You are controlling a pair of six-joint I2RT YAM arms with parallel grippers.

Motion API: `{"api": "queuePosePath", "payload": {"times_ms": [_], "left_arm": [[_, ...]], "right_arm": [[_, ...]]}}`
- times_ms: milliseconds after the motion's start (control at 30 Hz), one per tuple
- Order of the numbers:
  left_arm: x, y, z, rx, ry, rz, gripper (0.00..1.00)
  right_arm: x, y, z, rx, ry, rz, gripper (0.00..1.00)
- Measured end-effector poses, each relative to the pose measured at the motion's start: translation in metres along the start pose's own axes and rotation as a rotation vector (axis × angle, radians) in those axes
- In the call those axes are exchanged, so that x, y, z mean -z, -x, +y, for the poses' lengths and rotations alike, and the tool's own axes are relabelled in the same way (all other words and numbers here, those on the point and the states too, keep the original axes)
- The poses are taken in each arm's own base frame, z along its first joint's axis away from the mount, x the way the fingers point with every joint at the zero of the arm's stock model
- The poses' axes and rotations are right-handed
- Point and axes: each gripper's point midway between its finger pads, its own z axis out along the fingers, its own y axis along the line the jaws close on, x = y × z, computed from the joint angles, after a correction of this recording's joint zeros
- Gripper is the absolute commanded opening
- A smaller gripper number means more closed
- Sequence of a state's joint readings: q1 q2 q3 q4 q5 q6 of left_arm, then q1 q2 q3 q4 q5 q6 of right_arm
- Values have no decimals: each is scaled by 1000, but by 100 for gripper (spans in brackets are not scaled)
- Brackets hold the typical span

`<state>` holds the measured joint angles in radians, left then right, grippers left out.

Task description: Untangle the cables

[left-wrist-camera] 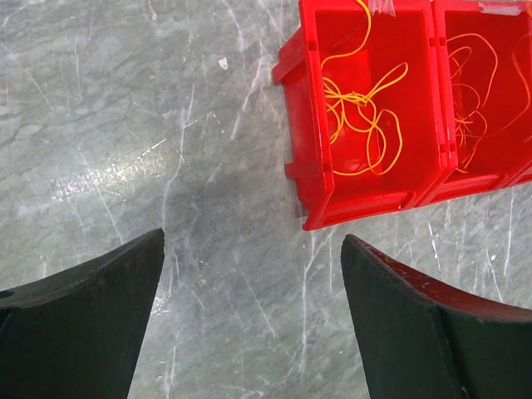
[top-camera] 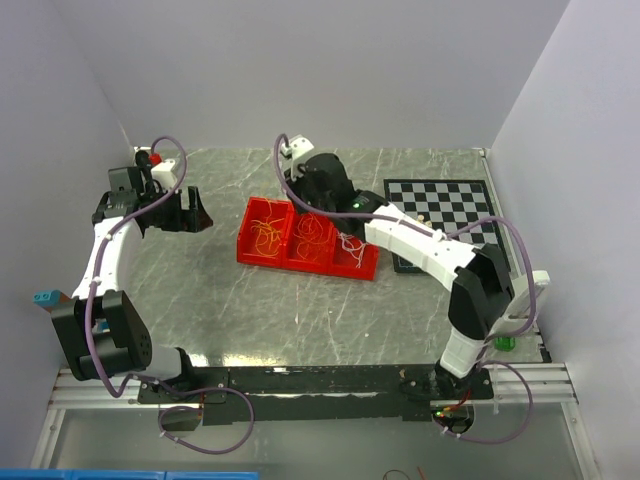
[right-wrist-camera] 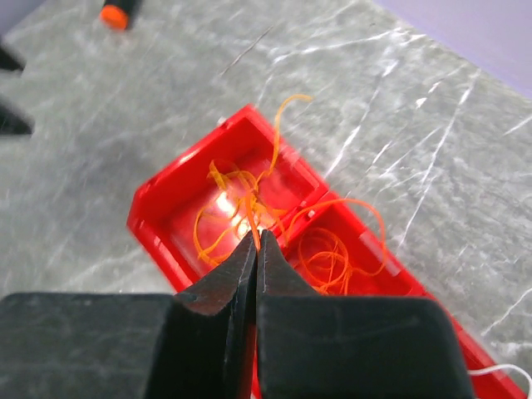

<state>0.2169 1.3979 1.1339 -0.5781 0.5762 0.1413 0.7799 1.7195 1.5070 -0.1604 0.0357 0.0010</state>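
A red three-part tray (top-camera: 243,240) sits mid-table. Its left part holds yellow cables (top-camera: 268,228), the middle part orange cables (top-camera: 313,238), the right part white cables (top-camera: 350,245). My right gripper (top-camera: 300,200) hovers over the tray's left half. In the right wrist view it (right-wrist-camera: 256,235) is shut on a thin orange strand (right-wrist-camera: 274,141) that rises out of the tray (right-wrist-camera: 158,233). My left gripper (top-camera: 195,215) is open and empty over bare table left of the tray. Its wrist view (left-wrist-camera: 253,237) shows the tray (left-wrist-camera: 312,166), the yellow cables (left-wrist-camera: 362,100) and the orange cables (left-wrist-camera: 478,91).
A black-and-white checkerboard mat (top-camera: 440,205) lies at the back right, partly under my right arm. A small red-orange object (top-camera: 157,157) sits at the back left by my left arm. A blue block (top-camera: 45,298) is at the left edge. Walls close in on three sides.
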Motion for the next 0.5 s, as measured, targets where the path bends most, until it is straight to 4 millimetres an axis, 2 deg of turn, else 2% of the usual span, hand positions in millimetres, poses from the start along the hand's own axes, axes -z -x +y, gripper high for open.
{"api": "queuePosePath", "payload": {"times_ms": [133,267,367,500], "left_arm": [[0,2,1,-5,2,-9,93],[-1,4,2,-9,3,-14,93],[-3,4,3,-7,3,-13,93],[-6,3,4,-2,3,-11,94]], "right_arm": [[-17,14,-15,-58,-37,-30,0],[-32,11,-24,-96,-59,-26,0],[-42,6,-21,-112,-46,-5,0],[-53,17,-14,-117,-28,-18,0]]}}
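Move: The right hand, fingers shut on an end of the orange cable, is high over the near side of the red tray. The middle compartment, with more orange cable, lies about 5 cm ahead, 4 cm right and 22 cm below. The left compartment's yellow-orange cable is about 6 cm ahead and 7 cm left; the right one, with the white cable, 4 cm ahead and 14 cm right. From the left hand the middle compartment is some 9 cm ahead, 27 cm right and 15 cm down. Still pinching the end of the orange cable, the right hand carries it forward about 5 cm over the tray towards its far side, quickly at first, then slower and veering left by some 2 to 3 cm. Its height hardly changes, and the wrist turns only slightly, around 5 degrees, with the fingers kept shut. ##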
